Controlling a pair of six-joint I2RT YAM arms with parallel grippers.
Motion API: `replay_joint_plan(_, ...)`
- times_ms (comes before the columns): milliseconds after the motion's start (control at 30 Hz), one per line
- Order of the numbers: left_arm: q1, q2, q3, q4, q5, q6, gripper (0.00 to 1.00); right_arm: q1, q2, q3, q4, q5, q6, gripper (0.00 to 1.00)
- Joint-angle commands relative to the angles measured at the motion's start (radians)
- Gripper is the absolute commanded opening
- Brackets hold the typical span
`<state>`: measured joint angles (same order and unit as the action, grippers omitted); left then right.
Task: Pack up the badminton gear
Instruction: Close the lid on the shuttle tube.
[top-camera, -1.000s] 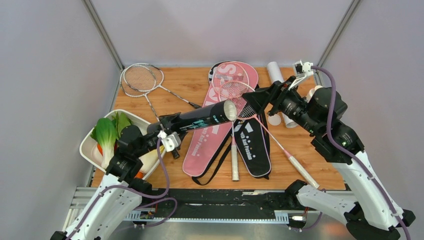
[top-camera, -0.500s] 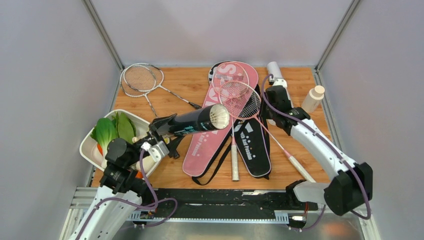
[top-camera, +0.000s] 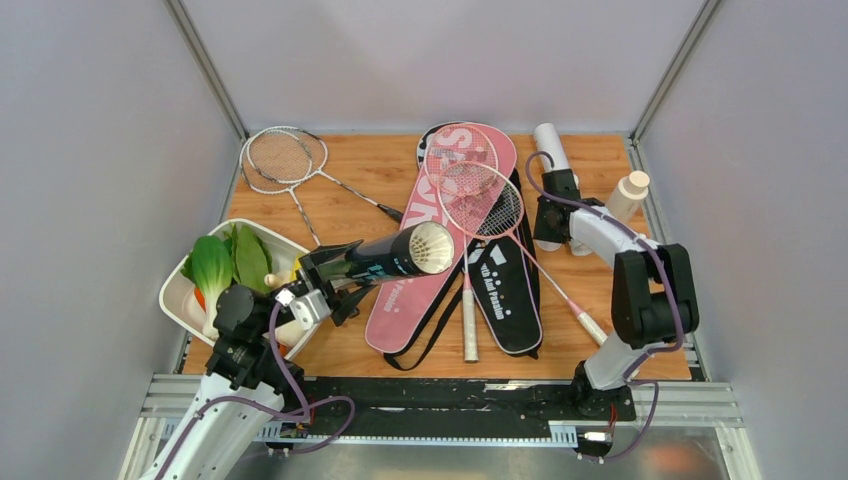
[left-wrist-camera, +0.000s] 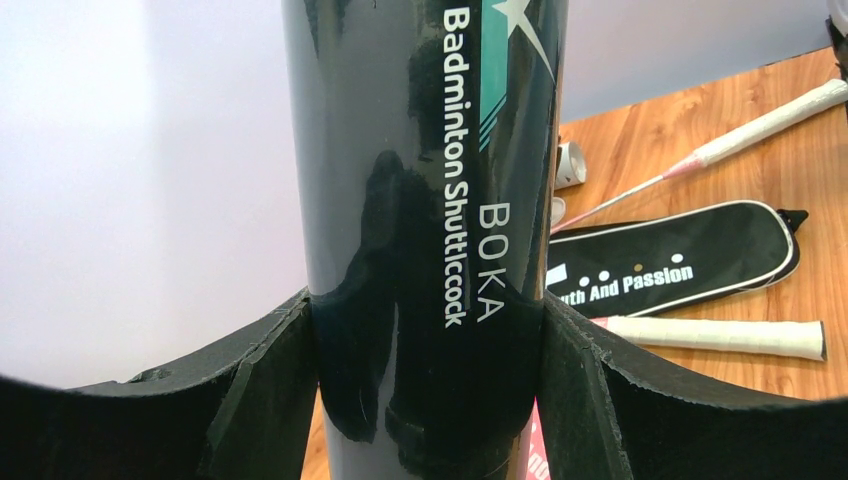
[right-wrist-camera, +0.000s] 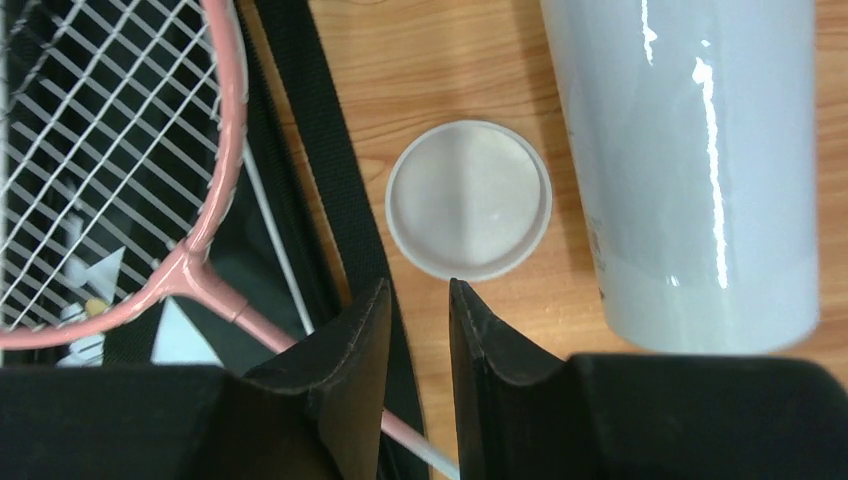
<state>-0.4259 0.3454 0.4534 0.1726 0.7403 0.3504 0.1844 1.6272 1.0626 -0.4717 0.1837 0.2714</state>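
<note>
My left gripper (top-camera: 328, 278) (left-wrist-camera: 427, 312) is shut on a black shuttlecock tube (top-camera: 395, 255) (left-wrist-camera: 425, 150), held off the table; white feathers show at its open end (top-camera: 431, 247). My right gripper (top-camera: 548, 228) (right-wrist-camera: 418, 286) points down at the table beside a white tube (top-camera: 552, 150) (right-wrist-camera: 690, 170). Its jaws stand a narrow gap apart with nothing between them. Their tips are at the near rim of a round white lid (right-wrist-camera: 468, 198). Pink rackets (top-camera: 478, 195) (right-wrist-camera: 215, 215) lie on a pink bag (top-camera: 415, 295) and a black bag (top-camera: 505, 290). Silver rackets (top-camera: 283, 160) lie at the back left.
A white tray (top-camera: 172, 298) of vegetables sits at the left edge under my left arm. A small white bottle with a tan cap (top-camera: 627, 197) stands at the right edge, behind my right arm.
My right arm has dropped from mid-air to the table by the white tube, and its jaws have narrowed. My left gripper still holds the black tube in much the same place.
</note>
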Motion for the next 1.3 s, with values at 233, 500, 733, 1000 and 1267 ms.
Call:
replay_joint_plan(233,-0.005,0.017,0.059,0.026,0.019,0.01,0.04,-0.043,0.171,0.123,0.093,-0.107,-0.044,0.29)
replay_joint_plan(500,-0.005,0.042,0.081,0.004,0.02,0.029,0.04,-0.045,0.231,0.129,0.099,-0.068,-0.039,0.28)
replay_joint_plan(733,-0.005,0.063,0.093,-0.007,0.009,0.025,0.04,-0.044,0.222,0.131,0.1,-0.042,-0.049,0.06)
replay_joint_plan(1000,-0.005,0.117,0.159,-0.09,-0.079,-0.013,0.03,-0.045,0.077,0.174,0.062,-0.075,-0.058,0.0)
replay_joint_plan(1267,-0.005,0.169,0.173,-0.226,-0.161,0.002,0.02,-0.044,-0.21,0.185,0.051,-0.304,-0.028,0.0)
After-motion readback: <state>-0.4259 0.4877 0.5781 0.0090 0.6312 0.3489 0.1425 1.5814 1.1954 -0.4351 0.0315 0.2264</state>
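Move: The lid lies flat on the table about 5 cm ahead of the right hand, 3 cm to its right and 5 cm below. The bag's black strap runs just left of it, some 2 cm to the hand's left and 5 cm ahead; the pink racket's throat is about 8 cm left and 5 cm ahead, and the white tube's near end 11 cm right and 3 cm ahead. From the left hand, which holds the shuttle tube up, the lid is roughly 25 cm ahead, 52 cm right and 30 cm below. The right hand sinks about 4 cm while reaching 3.5 cm forward to the lid, keeps its partly open fingers there, then shuts them to pinch the lid's left rim and lifts it quickly some 11 cm, with a small drift forward and left and the fingertips tipping forward by about 15 degrees. Meanwhile the left hand keeps its hold on the shuttle tube and, mostly late on, moves it some 3 cm forward, turning slightly counter-clockwise so that the open mouth swings forward. ##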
